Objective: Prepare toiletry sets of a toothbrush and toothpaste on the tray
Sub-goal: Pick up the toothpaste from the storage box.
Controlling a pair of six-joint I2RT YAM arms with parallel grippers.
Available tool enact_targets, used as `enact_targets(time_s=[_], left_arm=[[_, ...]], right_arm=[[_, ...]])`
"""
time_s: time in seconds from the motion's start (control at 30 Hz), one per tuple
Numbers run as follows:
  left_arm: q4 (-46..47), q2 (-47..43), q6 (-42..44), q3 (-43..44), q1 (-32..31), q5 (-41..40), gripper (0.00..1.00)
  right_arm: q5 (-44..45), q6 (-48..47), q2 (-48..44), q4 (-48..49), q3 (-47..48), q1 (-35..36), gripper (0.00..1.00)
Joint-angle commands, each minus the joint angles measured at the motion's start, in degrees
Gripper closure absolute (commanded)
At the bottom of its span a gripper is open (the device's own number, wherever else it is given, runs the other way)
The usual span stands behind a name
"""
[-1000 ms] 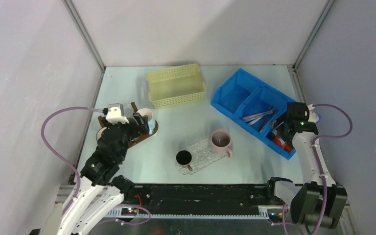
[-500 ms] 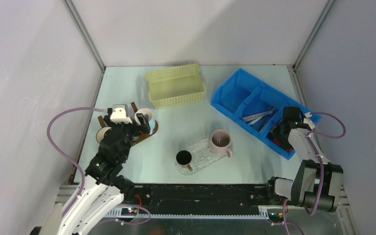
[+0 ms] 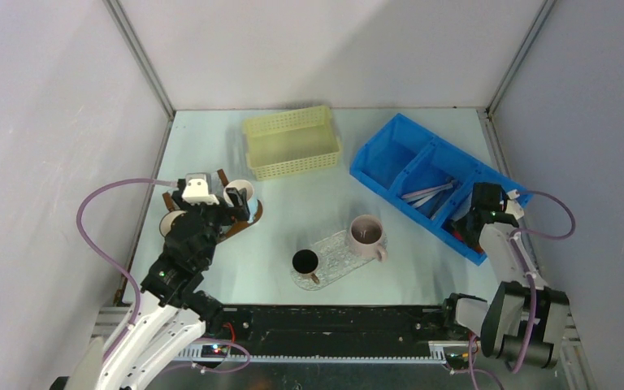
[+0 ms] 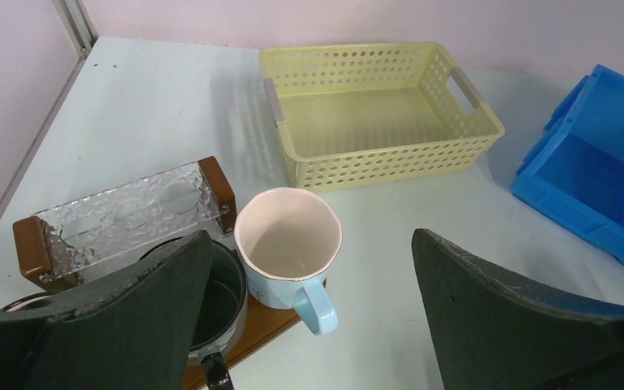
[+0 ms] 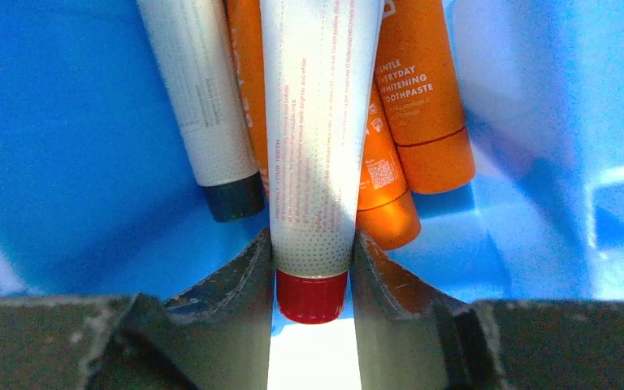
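In the right wrist view a white toothpaste tube with a red cap (image 5: 317, 122) lies on top of orange tubes (image 5: 422, 97), beside a white tube with a black cap (image 5: 203, 97). My right gripper (image 5: 311, 268) is shut on the red-capped tube just above its cap, one finger pressing each side. In the top view that gripper (image 3: 475, 218) reaches down into the near compartment of the blue bin (image 3: 390, 154). Pale toothbrushes (image 3: 426, 193) lie in the middle compartment. The clear glass tray (image 3: 333, 248) holds a pink mug (image 3: 366, 234) and a black mug (image 3: 305, 262). My left gripper (image 4: 309, 325) is open above a blue-handled mug (image 4: 287, 244).
A yellow perforated basket (image 3: 292, 145) stands at the back, left of the blue bin. By the left gripper a wooden board carries the blue-handled mug, a dark mug (image 4: 219, 292) and a glass rack with wooden ends (image 4: 122, 211). Walls close in on both sides.
The right gripper has sunk into the bin's near compartment and its jaws have narrowed onto the red-capped tube. The left arm shifted slightly and stays open.
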Motion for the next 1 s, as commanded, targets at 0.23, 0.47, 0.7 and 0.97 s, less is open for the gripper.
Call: enact_targets(time_s=[0.23,0.47,0.7,0.97], left_arm=[[-0.3,0.4,-1.1,4.2,0.2,3.8,0.0],[-3.6,3.3,-1.1,11.2,0.2,8.5,0.0],[-4.9,8.0,-2.5,19.5,0.2,16.0,0.0],[-5.9,14.5,-4.4,28.1,0.2,23.5,0.0]], right_arm=[[-7.7,-8.2,-19.4,0.3,1.2,-0.4,1.0],[-17.1,-14.6,-29.6,5.1,3.4,4.3,1.0],[-22.1,-21.2,-31.6,16.6,5.3,18.6,1.0],[-25.5,-30.4,-25.5,28.6,7.8,36.3,1.0]])
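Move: The right gripper, down in the storage box, already pinches the white toothpaste near its red cap; the tube's middle is about 4 cm ahead, 4 cm right and 3 cm up. The orange toothpastes lie some 6 cm right and 1 cm ahead, the toothbrushes 11 cm left and 9 ahead, the pink mug 26 cm left and 2 back, all near hand height. From the open left hand, the toothpaste is about 60 cm right, 3 ahead, 18 below. Keeping its pinch on the white toothpaste by the cap end, the right hand draws it up out of the storage box, then also sweeps left over the box towards the left hand, rising about 20 cm in all and going nearly as far left while it tips up from pointing down and swings counter-clockwise some 60 degrees. The left hand stays wide open and, after hardly moving at first, climbs about 11 cm and shifts 6 cm right, turning clockwise towards the right hand. ##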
